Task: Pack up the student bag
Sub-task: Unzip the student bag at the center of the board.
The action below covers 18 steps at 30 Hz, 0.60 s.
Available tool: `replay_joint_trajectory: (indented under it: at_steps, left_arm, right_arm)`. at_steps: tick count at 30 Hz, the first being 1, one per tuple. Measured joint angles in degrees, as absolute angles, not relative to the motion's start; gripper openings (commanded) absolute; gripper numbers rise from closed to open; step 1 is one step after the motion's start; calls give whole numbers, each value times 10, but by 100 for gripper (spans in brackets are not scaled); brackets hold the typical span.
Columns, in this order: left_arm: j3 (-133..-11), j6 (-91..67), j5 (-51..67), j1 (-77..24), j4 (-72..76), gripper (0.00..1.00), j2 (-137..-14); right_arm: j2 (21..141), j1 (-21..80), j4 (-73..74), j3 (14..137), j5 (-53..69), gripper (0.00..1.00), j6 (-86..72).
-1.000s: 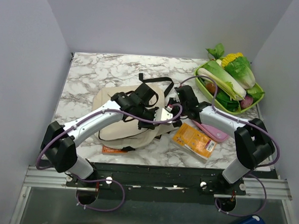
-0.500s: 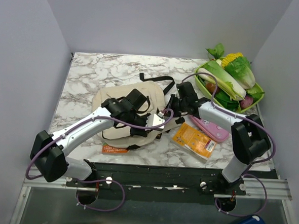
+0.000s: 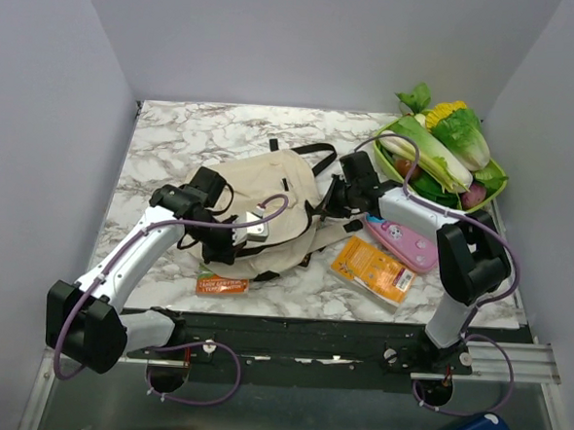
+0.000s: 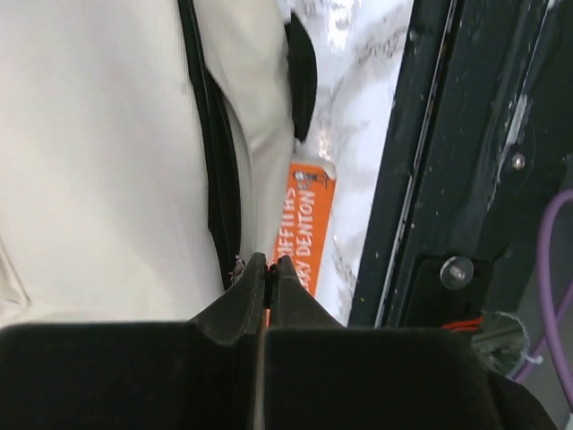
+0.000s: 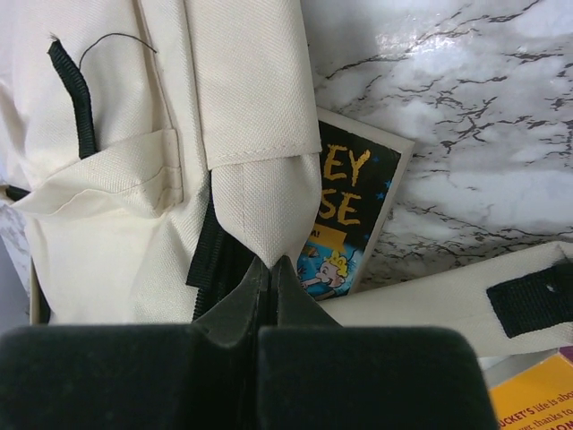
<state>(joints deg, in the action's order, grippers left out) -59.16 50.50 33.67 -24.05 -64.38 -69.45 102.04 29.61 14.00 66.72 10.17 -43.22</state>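
Observation:
The student bag, cream fabric with black trim, lies flat mid-table. My left gripper sits at its near-left edge. In the left wrist view its fingers are shut beside the black zipper line of the bag, and I cannot tell whether anything is pinched. Just beyond the tips lies an orange book. My right gripper is at the bag's right side, shut on a cream fabric tab of the bag. A black-covered book pokes out from under the bag.
The orange book lies by the near edge. A yellow-orange book and a pink case lie right of the bag. A green tray of vegetables stands at the back right. The dark rail borders the near edge.
My left arm has swung left and nearer, off the top of the bag to its near-left edge. The bag now lies uncovered and spread out. My right gripper kept its hold at the right side.

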Motion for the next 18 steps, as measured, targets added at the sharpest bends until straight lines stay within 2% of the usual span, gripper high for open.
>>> replay_joint_trajectory:
  at_steps: [8, 10, 13, 14, 17, 18]
  left_arm:
    - [-565, 551, 335, -177, -689, 0, -692]
    - [-565, 555, 334, -173, -693, 0, -691]
    - [-565, 559, 333, -163, -696, 0, -688]
    - [-565, 559, 332, -158, -696, 0, -686]
    - [-564, 559, 322, -147, -695, 0, -685]
    - [-564, 558, 319, -144, -694, 0, -685]
  right_arm:
    - [1012, 296, 170, 686, 58, 1, -406]
    - [998, 296, 175, 686, 47, 5, -396]
    - [973, 298, 189, 688, 29, 32, -376]
    - [966, 302, 195, 690, 22, 46, -370]
    - [954, 318, 206, 704, -10, 61, -349]
    - [951, 324, 209, 709, -20, 62, -343]
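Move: The left hand still pinches the zip pull; the front-left zip corner it is taken towards lies about 5 cm to its left, level fore and aft and slightly lower, with the orange book's exposed end some 6 cm back and well below. The right hand still grips the bag's side edge beside the zip, right at its fingertips; the strap end is roughly 8 cm to its right and 2 back, and the pink pencil case some 21 right and 6 back, both lower. Left draws the zip pull about 4 cm left; right opens off the bag edge, rising about 5 cm. ##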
